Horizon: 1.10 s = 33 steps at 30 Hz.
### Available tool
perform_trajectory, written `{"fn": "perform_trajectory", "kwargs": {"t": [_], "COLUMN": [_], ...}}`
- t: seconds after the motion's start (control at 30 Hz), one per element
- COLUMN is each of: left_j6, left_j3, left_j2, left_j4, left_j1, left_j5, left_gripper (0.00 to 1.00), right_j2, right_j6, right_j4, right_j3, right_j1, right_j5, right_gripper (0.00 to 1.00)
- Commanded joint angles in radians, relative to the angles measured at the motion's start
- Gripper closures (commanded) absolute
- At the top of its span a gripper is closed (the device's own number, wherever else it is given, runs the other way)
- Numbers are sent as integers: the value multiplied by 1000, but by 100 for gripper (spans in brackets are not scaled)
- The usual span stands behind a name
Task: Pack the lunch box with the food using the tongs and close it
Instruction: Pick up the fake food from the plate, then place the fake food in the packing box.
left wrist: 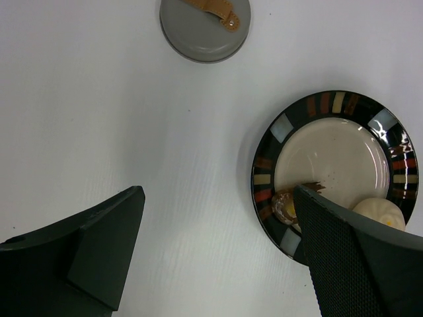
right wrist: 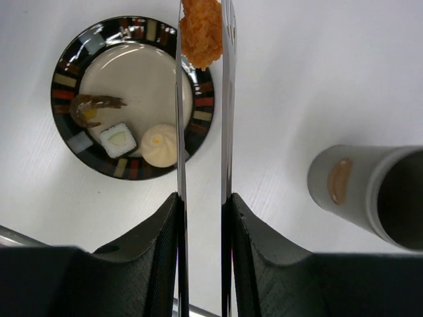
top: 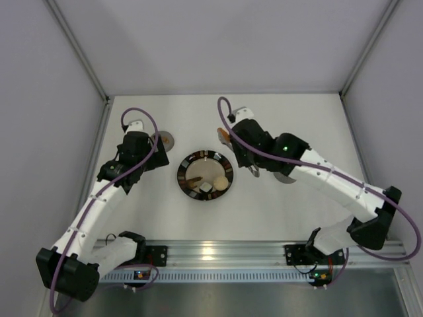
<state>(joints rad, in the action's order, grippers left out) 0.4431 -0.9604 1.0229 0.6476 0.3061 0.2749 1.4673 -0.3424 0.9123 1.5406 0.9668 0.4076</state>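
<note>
My right gripper (right wrist: 203, 198) is shut on the tongs (right wrist: 180, 119), pressing the two silvery arms close together. Their tips pinch an orange piece of food (right wrist: 201, 30) above the plate's right rim. On the plate (right wrist: 64, 80) lie a brown piece (right wrist: 89, 109), a white-and-black roll (right wrist: 117, 139) and a cream bun (right wrist: 160, 144). The grey lunch box (right wrist: 370, 188) stands open at the right, apart from the tongs. Its round lid (left wrist: 205, 26) with a tan strap lies flat left of the plate. My left gripper (left wrist: 218, 198) hangs open and empty between lid and plate (left wrist: 264, 178).
From above, the plate (top: 182, 175) sits mid-table between the two arms. The lunch box (top: 285, 178) is mostly hidden under the right arm. White walls close in the table on the left, back and right. An aluminium rail runs along the near edge.
</note>
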Motion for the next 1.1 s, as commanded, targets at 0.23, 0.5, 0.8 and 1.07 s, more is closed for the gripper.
{"fn": "perform_trajectory", "kwargs": {"t": [0.23, 0.5, 0.8, 1.07], "left_j6": [-6, -9, -9, -12], "left_j3": [9, 11, 14, 12], "left_j2": [-18, -15, -10, -12], "left_j4": [-42, -46, -49, -49], "left_j1": [-5, -5, -5, -5], "left_j5": [-45, -65, -77, -82], "left_gripper": [1, 1, 1, 1], "right_j2": [-356, -479, -539, -535], "right_j6": [-254, -467, -527, -535], "right_j4": [396, 580, 593, 593], "right_j3": [-13, -122, -218, -237], "right_j1": [-37, -40, -39, -45], "right_j5": [295, 359, 355, 364], "right_gripper": [84, 83, 82, 78]}}
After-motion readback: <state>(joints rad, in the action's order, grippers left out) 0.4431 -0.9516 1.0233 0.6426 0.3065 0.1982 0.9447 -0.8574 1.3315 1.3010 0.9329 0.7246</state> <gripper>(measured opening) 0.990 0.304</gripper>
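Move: The right hand's tongs already hold the orange fried food; the open grey lunch box it is bound for stands about 17 cm to the hand's right, 3 cm ahead and 19 cm below. Down on the table, the plate lies some 11 cm left and 3 cm ahead, its cream puff 5 cm left and level with the hand. From the left hand, the lunch box is roughly 43 cm right, 1 cm back and 14 cm below. Right arm sweeps the tonged food about 18 cm right and back, rising then sinking, turning clockwise, over the lunch box. ##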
